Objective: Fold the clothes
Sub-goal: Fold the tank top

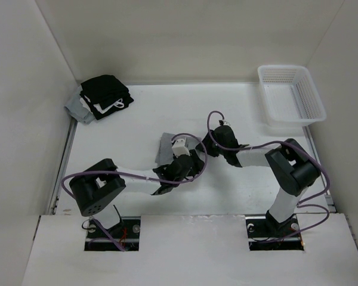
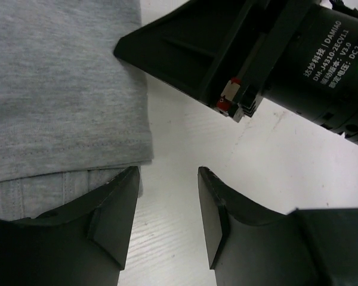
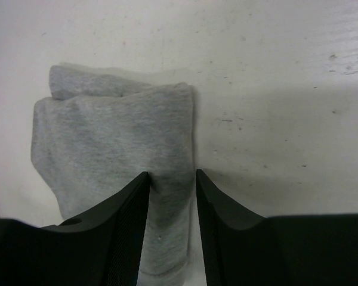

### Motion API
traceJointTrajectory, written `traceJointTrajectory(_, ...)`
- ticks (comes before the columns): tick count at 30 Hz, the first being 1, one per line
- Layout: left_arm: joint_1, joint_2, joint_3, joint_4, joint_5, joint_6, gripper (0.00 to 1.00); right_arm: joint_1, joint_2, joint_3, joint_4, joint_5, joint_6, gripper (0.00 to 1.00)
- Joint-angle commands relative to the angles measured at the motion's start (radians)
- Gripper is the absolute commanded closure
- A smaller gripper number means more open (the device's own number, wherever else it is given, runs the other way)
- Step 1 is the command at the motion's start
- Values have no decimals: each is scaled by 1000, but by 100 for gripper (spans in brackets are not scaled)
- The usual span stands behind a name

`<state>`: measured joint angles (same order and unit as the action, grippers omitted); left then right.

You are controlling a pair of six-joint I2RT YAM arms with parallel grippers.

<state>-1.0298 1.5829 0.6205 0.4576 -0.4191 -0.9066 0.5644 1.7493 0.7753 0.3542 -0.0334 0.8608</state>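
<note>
The clothes point(image 1: 164, 149) are one plain grey knit garment, folded into a small bundle at the table's middle and partly hidden by both wrists. In the right wrist view the clothes point(image 3: 113, 137) lie flat, and my right gripper point(image 3: 172, 173) stands open astride their right edge without pinching it. My left gripper point(image 2: 168, 171) is open over bare table, its left finger point(image 2: 116, 202) overlapping the hem of the clothes point(image 2: 59, 89). From above, the left gripper point(image 1: 186, 159) and the right gripper point(image 1: 201, 156) sit close together at the bundle's right side.
A pile of black garments point(image 1: 107, 95) on a pale grey one point(image 1: 77, 108) lies at the back left corner. A white mesh basket point(image 1: 264, 95) stands at the back right. The right arm's black body point(image 2: 298, 53) hangs close in front of the left wrist.
</note>
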Motion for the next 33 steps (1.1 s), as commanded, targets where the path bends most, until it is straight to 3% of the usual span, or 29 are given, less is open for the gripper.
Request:
traceJointTrajectory(1,-9,19,30,38,-81,-41,58,-13,19,27,89,-7,23,59)
traceJointTrajectory(15,15,103,-2,82,-138,-212,63,-22,49,35,118,-17,21,65)
traceJointTrajectory(18,29,118,-7,110,-127,-239,66,-25,59,36,134,-25,21,70)
traceJointTrajectory(23,47,135,-30,205,-124,-250,83,-22,67,36,140,-28,21,88)
traceJointTrajectory(28,66,146,-70,254,-116,-284,95,-19,53,30,140,-17,17,92)
traceJointTrajectory(33,38,117,-145,305,-95,-331,97,-33,50,32,147,-11,17,92)
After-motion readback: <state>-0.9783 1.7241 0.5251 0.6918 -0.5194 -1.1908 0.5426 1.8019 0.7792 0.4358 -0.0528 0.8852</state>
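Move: The folded tank top's near right corner lies some 3 cm ahead of the open left hand, 2 cm to its left and about 4 cm below; the tank top's middle is roughly 7 cm ahead and 11 cm left of that hand. The open right hand already straddles the tank top's right edge near its far end: its pinching spot is about 1 cm ahead, level sideways, 1 cm below, with the middle some 4 cm back and 10 cm left. Both hands pinch the tank top's right edge, fingers closing from part open: the left at the near corner, the right near the far end. First the left sinks about 3 cm while easing forward and left, some 2.5 cm each, turning about 15 degrees counter-clockwise and rolling its left side down; the right creeps barely 1 cm forward along the edge. ##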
